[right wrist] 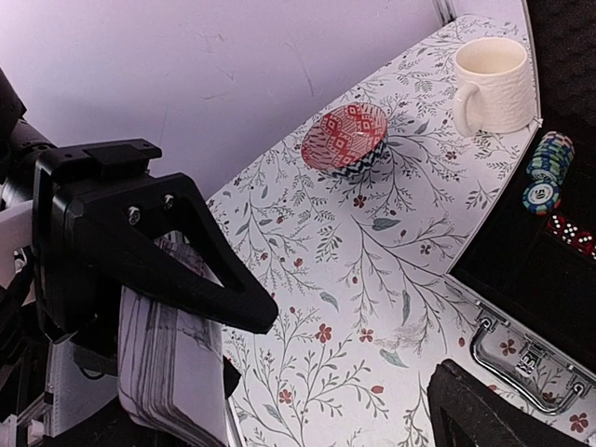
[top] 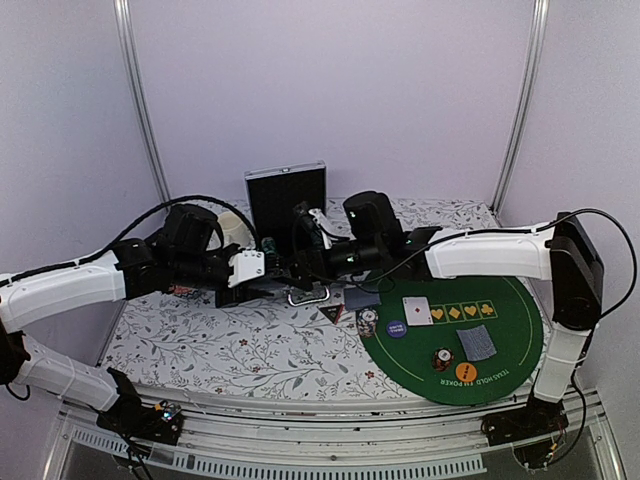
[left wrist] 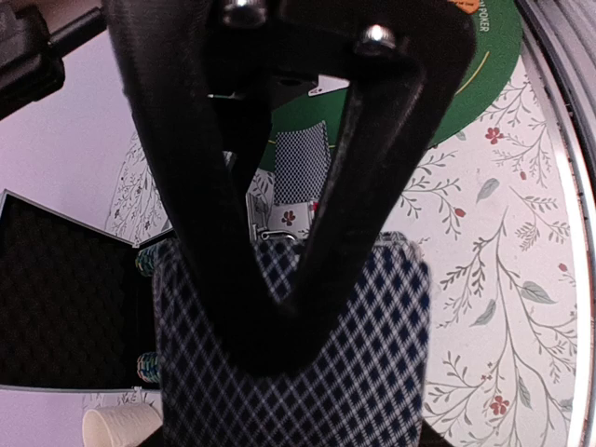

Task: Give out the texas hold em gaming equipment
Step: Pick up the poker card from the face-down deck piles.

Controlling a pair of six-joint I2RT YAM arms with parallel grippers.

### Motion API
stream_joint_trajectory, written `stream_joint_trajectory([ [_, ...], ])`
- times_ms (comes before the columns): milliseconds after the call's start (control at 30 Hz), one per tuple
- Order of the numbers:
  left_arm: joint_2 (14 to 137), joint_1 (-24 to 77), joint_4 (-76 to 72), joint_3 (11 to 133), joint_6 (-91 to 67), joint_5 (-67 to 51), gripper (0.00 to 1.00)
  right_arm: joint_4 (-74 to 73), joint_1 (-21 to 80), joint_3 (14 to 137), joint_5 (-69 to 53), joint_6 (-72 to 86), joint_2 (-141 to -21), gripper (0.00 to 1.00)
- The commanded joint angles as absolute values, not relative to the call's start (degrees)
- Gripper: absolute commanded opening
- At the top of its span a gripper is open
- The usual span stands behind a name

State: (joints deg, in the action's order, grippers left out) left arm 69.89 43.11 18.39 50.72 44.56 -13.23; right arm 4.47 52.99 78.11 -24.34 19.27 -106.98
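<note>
My left gripper point(left wrist: 279, 358) is shut on a deck of blue-and-white diamond-backed playing cards point(left wrist: 382, 372), held above the floral cloth at the table's middle point(top: 262, 272). In the right wrist view the deck's edge point(right wrist: 158, 363) shows under the left gripper's black finger point(right wrist: 186, 261). My right gripper point(top: 300, 268) stands open just right of the deck, nothing between its fingers point(right wrist: 484, 410). On the green poker mat point(top: 520, 340) lie a face-up card point(top: 418, 310), a face-down card point(top: 477, 344), chips point(top: 441, 358), an orange button point(top: 465, 373) and a purple button point(top: 396, 327). A dark triangular marker point(top: 331, 314) lies beside the mat.
An open black case point(top: 286, 195) stands at the back, its metal handle point(right wrist: 521, 358) near my right gripper; chip stacks point(right wrist: 549, 158) and red dice point(right wrist: 568, 233) sit inside. A cream mug point(right wrist: 489, 84) and a red patterned bowl point(right wrist: 345, 140) stand on the cloth behind.
</note>
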Motion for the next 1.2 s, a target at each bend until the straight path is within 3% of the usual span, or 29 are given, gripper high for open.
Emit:
stream_joint_trajectory([
  [0,69.52,43.57,16.63,51.23,44.76,-14.89,0.42,-0.90,52.12,77.87,-18.51,16.76,-103.42,0.93],
  [333,69.32,43.64,16.53,51.33,44.65,-15.65,0.41,-5.15,52.11,78.05,-19.71,15.49,-101.60,0.79],
  [633,70.21,43.71,16.52,51.24,44.56,-15.36,0.41,-2.48,52.12,77.23,-29.72,15.69,-100.47,0.31],
  [867,70.43,43.66,16.46,50.88,44.82,-14.44,0.41,-8.47,51.98,79.14,-28.17,13.76,-98.52,0.06],
  [1167,70.37,43.68,16.45,50.89,44.78,-14.24,0.41,-18.43,51.52,82.06,-24.62,10.30,-96.01,0.02],
])
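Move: The face-down deck is still held in the left hand; its middle is about 1 cm ahead, 2 cm right and 1 cm below that hand point. From the wide-open right hand, the deck lies some 4 cm left, 3 cm back and a touch lower. Near the right hand's way, the case handle is about 6 cm ahead and 3 cm right, the triangular marker 1 cm ahead and 8 cm right, both roughly 18 cm below. The right fingers close from wide open to shut, pinching the end of a card on the left-held deck and drawing it out. The hand first slips about 1.5 cm right, then pulls back about 3 cm while closing, rises to some 3 cm above its start, and finally eases right again. The left hand stays put and keeps its grip on the deck. ##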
